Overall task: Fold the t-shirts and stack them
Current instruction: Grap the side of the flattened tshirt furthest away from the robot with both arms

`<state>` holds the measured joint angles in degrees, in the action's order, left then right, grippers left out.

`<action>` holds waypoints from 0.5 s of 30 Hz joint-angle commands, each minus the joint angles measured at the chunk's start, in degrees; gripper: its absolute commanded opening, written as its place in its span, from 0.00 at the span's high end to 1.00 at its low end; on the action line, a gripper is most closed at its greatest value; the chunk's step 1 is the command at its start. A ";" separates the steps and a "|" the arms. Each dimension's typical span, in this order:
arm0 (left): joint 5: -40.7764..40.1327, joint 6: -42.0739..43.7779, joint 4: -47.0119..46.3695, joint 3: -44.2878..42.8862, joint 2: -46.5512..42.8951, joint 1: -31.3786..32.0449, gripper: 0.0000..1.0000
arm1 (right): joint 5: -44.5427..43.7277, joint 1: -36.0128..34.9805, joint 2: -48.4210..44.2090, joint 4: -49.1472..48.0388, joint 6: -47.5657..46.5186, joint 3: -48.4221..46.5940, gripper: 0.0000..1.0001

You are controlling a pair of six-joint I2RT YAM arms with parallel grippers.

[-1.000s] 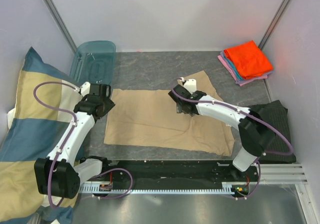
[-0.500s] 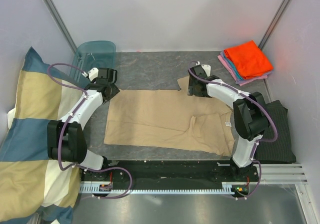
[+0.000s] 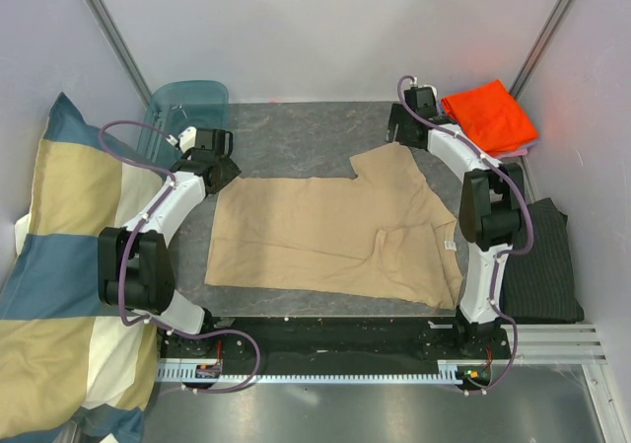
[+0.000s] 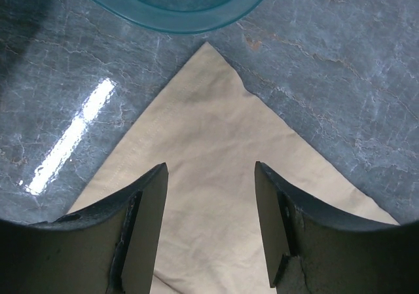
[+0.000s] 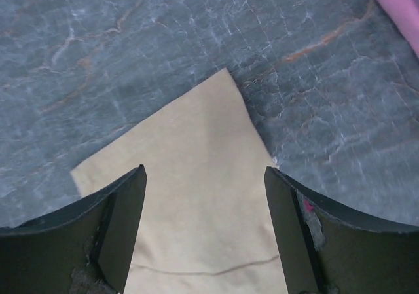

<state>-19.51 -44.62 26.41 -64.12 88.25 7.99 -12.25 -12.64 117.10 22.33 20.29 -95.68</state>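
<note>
A tan t-shirt (image 3: 325,231) lies spread flat on the grey marble table. My left gripper (image 3: 222,172) hovers open over the shirt's far left corner (image 4: 209,124), and in the left wrist view the left gripper (image 4: 209,176) has only cloth below its jaws. My right gripper (image 3: 400,137) stands open above the far right sleeve. In the right wrist view the sleeve corner (image 5: 203,143) lies below the right gripper (image 5: 204,176), ungripped. A folded stack with an orange t-shirt (image 3: 490,115) on top sits at the far right, with blue and pink (image 5: 400,6) edges beneath.
A blue-and-cream checked pillow (image 3: 59,265) fills the left side. A clear teal bin (image 3: 187,112) lies just beyond the left gripper and shows again as the bin (image 4: 170,9) in the left wrist view. A dark grey striped cloth (image 3: 544,256) lies at the near right. Walls close in at the left, right and back.
Both arms reached farther back. The right gripper went from the shirt's middle to the far right sleeve, the left one from the left edge to the far left corner. Both jaws widened.
</note>
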 commanded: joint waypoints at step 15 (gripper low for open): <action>-0.97 2.96 -1.45 1.72 -2.82 -0.25 0.37 | 21.03 7.81 15.96 -1.76 -9.31 -14.97 0.17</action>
<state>-19.09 -43.90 26.17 -61.95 86.24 7.94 3.44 -5.85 130.54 21.63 11.77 -106.54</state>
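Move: Some 7 cm ahead of the right hand, 2 cm to its right and 11 cm below lies the t-shirt's far sleeve corner; the red-topped folded stack stands about 7 cm ahead, 26 cm to that hand's right and 9 cm below. From the left hand, the shirt's far left corner is roughly 5 cm ahead, 4 cm left and 12 cm below, with the tub's middle about 17 cm ahead, 15 cm left and 9 cm below. Dropping about 5 cm towards the far sleeve corner of the t-shirt, the right hand edges a little to its right as it sinks, then levels off and keeps sliding forward, some 4.5 cm in all. Its wrist turns about 10 degrees counter-clockwise and the fingers stay wide open, still clear of the cloth. The left hand, also open, all but waits above its own corner. ##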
